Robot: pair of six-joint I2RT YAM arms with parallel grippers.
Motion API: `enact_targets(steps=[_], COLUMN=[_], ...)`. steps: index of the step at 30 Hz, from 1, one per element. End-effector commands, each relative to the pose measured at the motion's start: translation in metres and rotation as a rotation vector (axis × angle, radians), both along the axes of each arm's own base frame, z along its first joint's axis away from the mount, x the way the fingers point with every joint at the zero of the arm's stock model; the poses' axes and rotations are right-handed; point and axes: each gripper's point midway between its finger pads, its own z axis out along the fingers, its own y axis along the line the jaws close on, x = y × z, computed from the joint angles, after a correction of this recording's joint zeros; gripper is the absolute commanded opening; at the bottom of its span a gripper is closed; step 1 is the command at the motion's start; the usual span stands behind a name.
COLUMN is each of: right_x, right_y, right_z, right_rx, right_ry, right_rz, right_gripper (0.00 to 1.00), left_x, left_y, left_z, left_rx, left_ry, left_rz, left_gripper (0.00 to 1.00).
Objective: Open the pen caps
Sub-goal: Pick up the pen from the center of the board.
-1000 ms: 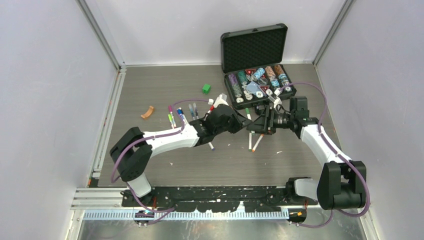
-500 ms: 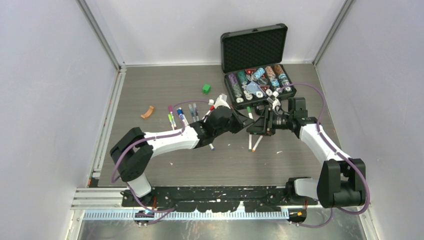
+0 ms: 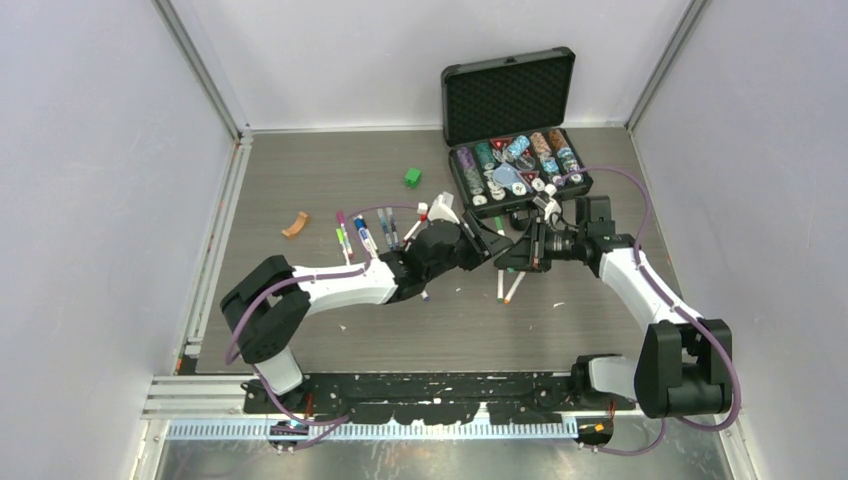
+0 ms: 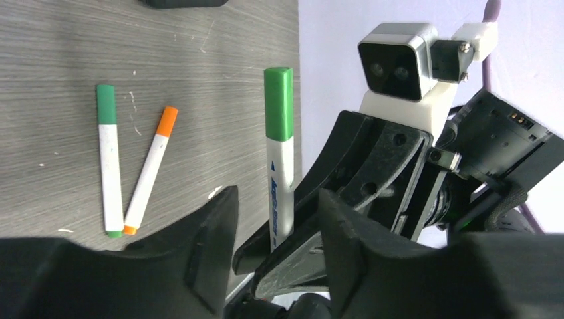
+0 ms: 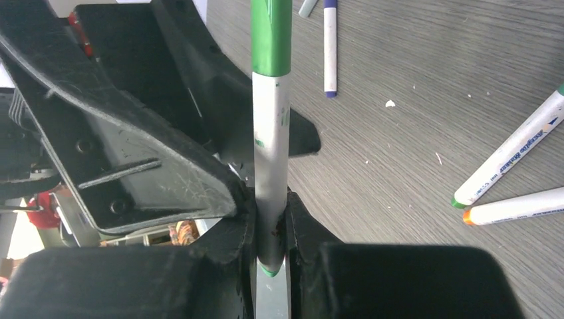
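Note:
A white pen (image 5: 269,146) with a green pen cap (image 5: 271,36) is clamped near its tail end by my right gripper (image 5: 269,232), which is shut on the barrel. In the left wrist view the same pen (image 4: 281,193) and cap (image 4: 278,103) stand between the spread fingers of my left gripper (image 4: 276,246). That gripper is open, with a gap on each side of the barrel. Both grippers meet above mid-table, left gripper (image 3: 487,250) against right gripper (image 3: 508,255). A green pen (image 4: 108,159) and an orange pen (image 4: 149,173), both capped, lie on the table below.
Several more pens (image 3: 362,235) lie in a cluster left of the grippers. A small green cube (image 3: 412,177) sits behind the cluster and a brown curved piece (image 3: 294,224) further left. An open black case (image 3: 575,185) of poker chips stands at the back right.
My right gripper has closed on the green-capped pen's barrel. My left gripper, shut before, has opened its jaws around the pen. The left arm has edged right.

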Motion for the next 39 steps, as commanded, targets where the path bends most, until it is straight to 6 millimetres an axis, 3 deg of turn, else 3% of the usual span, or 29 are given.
enact_targets(steps=[1,4,10,14,23,31,36,39], right_x=[0.001,-0.002,-0.010,-0.016,-0.043,-0.056,-0.065,-0.068], right_y=[0.000,0.000,-0.004,-0.008,-0.019,-0.031,-0.031,-0.030], right_z=[0.022,0.027,0.031,0.033,0.041,0.039,0.042,0.043], right_rx=[-0.005,-0.008,-0.051,-0.102,-0.208,-0.306,-0.286,-0.274], right_ry=[-0.121,-0.153,-0.221,-0.297,-0.483,-0.576,-0.589,-0.588], right_rz=[0.022,0.030,0.067,0.104,0.289,0.363,0.393,0.401], right_gripper=[0.00,0.00,0.01,0.01,0.00,0.01,0.00,0.01], left_x=[-0.004,-0.006,-0.013,-0.022,-0.044,-0.069,-0.067,-0.063], left_y=[-0.001,0.007,0.032,0.054,0.088,0.094,0.092,0.080], left_z=[0.046,0.057,0.074,0.090,0.102,0.107,0.118,0.117], left_rx=[-0.087,-0.070,-0.047,-0.010,-0.075,-0.099,-0.211,-0.255], left_ry=[-0.176,-0.242,-0.382,-0.478,-0.536,-0.623,-0.648,-0.619], left_rz=[-0.036,-0.039,-0.025,-0.035,-0.084,-0.161,-0.116,-0.117], left_gripper=[0.64,0.80,0.95,0.98,1.00,1.00,1.00,1.00])
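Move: The green-capped pen reaches forward from my right fingertips, which already pinch its tail; its middle is about 5 cm ahead of them and 1 cm up and left. From my left hand, whose loosened fingers still straddle it, that middle lies some 2 cm ahead. On the table, about 10 cm below my right hand, a green pen lies 1 cm back and 2 cm right, an orange pen 2 cm back and 6 cm right, a purple pen roughly 19 cm left and 1 cm back. I spread my already part-open left fingers wide and clear the pen, going left and up about 9 cm each while drawing back some 6 cm, the wrist tilting up about 30 degrees. My right hand keeps its pinch on the tail and pulls back about 6 cm, a little right and up, rolling the cap end upward and swinging it counter-clockwise. ##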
